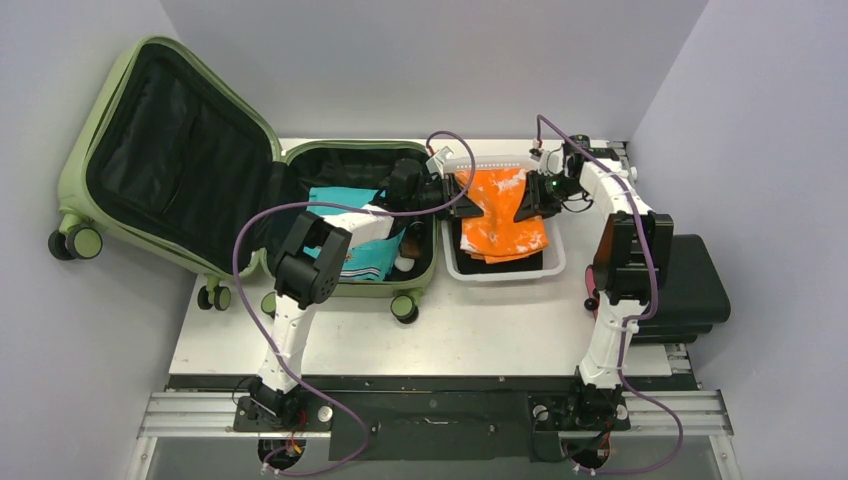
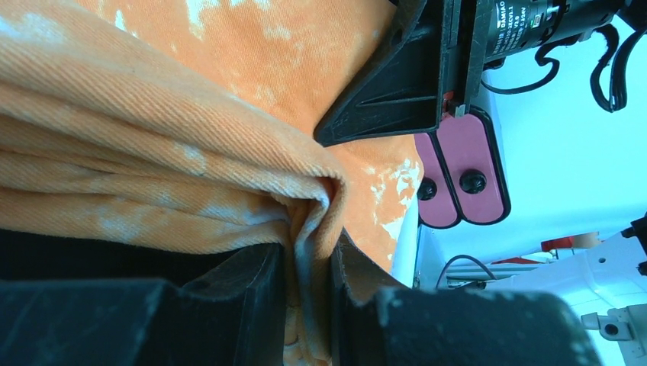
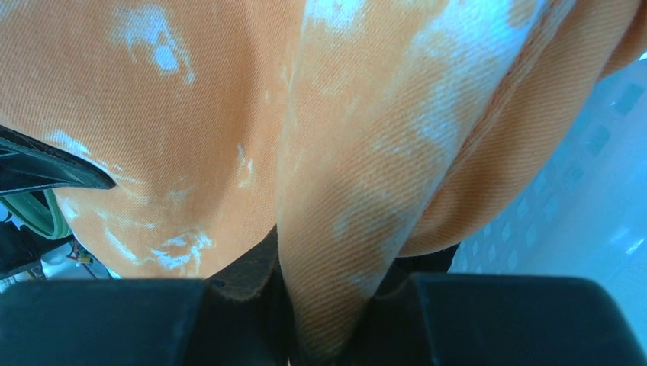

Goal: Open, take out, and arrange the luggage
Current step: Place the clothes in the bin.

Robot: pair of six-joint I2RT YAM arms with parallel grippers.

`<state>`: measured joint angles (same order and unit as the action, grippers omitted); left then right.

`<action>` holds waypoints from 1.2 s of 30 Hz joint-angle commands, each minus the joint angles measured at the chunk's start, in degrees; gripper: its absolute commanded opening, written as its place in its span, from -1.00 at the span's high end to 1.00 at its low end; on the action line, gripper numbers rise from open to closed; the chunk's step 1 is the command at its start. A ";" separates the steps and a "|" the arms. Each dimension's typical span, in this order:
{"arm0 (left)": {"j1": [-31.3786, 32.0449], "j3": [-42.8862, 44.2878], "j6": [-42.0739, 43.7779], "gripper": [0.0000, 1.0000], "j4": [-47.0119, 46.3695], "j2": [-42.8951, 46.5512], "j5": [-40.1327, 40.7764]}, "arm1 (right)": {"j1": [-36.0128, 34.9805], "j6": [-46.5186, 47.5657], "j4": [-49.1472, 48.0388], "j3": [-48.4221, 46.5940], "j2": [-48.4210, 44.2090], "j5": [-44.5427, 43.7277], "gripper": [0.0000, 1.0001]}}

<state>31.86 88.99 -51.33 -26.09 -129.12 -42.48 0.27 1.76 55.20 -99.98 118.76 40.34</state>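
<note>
The luggage (image 1: 78,150), an olive-green hard-shell suitcase, lies open at the left with its lid propped against the wall. A teal cloth (image 1: 340,196) and other items lie in its base. An orange, white-blotched garment (image 1: 500,215) hangs over the white basket (image 1: 505,271). My left gripper (image 1: 462,197) is shut on the garment's left edge and my right gripper (image 1: 528,197) on its right edge. In the left wrist view a fold of orange cloth (image 2: 152,175) is pinched in the left gripper (image 2: 309,263). In the right wrist view a thick fold (image 3: 358,191) is clamped in the right gripper (image 3: 328,305).
A black case (image 1: 690,290) lies at the table's right edge, beside the right arm. The basket's mesh wall (image 3: 595,191) is close to the right of the right gripper. The suitcase base with its wheels (image 1: 404,307) borders the basket's left side.
</note>
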 commanded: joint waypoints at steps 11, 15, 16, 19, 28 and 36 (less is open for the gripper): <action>-3.11 1.11 7.37 -0.89 8.95 5.67 -0.39 | -1.09 3.16 -3.61 -2.27 -1.55 -8.13 -0.55; -4.57 3.38 7.85 -0.93 11.14 6.83 0.01 | -1.59 2.93 -3.84 -2.55 -3.34 -10.36 -0.58; -5.00 4.44 7.96 -0.93 11.49 7.10 0.02 | -1.83 2.73 -3.91 -2.69 -3.75 -11.18 -0.59; -5.75 6.15 8.14 -0.93 12.89 7.75 0.09 | -2.28 2.29 -3.86 -2.80 -4.36 -12.99 -0.61; -8.20 9.79 8.72 -0.93 15.73 10.16 0.20 | -3.56 3.05 -1.67 -4.72 -6.65 -16.06 -0.66; -10.33 7.93 8.91 -0.93 15.11 12.50 -0.28 | -3.53 3.20 -0.42 -8.29 -8.59 -19.58 -0.68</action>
<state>21.19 95.85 -43.42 -9.82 -121.23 -42.13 -3.44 4.08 54.57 -104.31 115.70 24.71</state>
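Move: Both hands still pinch the orange clothes inside the white bin. The bin's middle is about 6 cm right of, 3 cm back from and 5 cm below the left gripper; the clothes' middle is 6 cm right, level and 3 cm below. The brown shoe in the suitcase lies 15 cm left and 8 cm back, the teal clothes 27 cm left and 6 cm back. From the right gripper the bin's middle is 4 cm left, 2 cm back, 4 cm below. Open both grippers wide to let go of the orange clothes' two sides. Ease the left one back slightly, then lift it and swing it left and forward, up off the bin towards the suitcase's right rim, some 13 cm in all. Keep the right one close over its side of the clothes, edging forward and up about 2 cm each while its fingers tip to point more steeply down. ##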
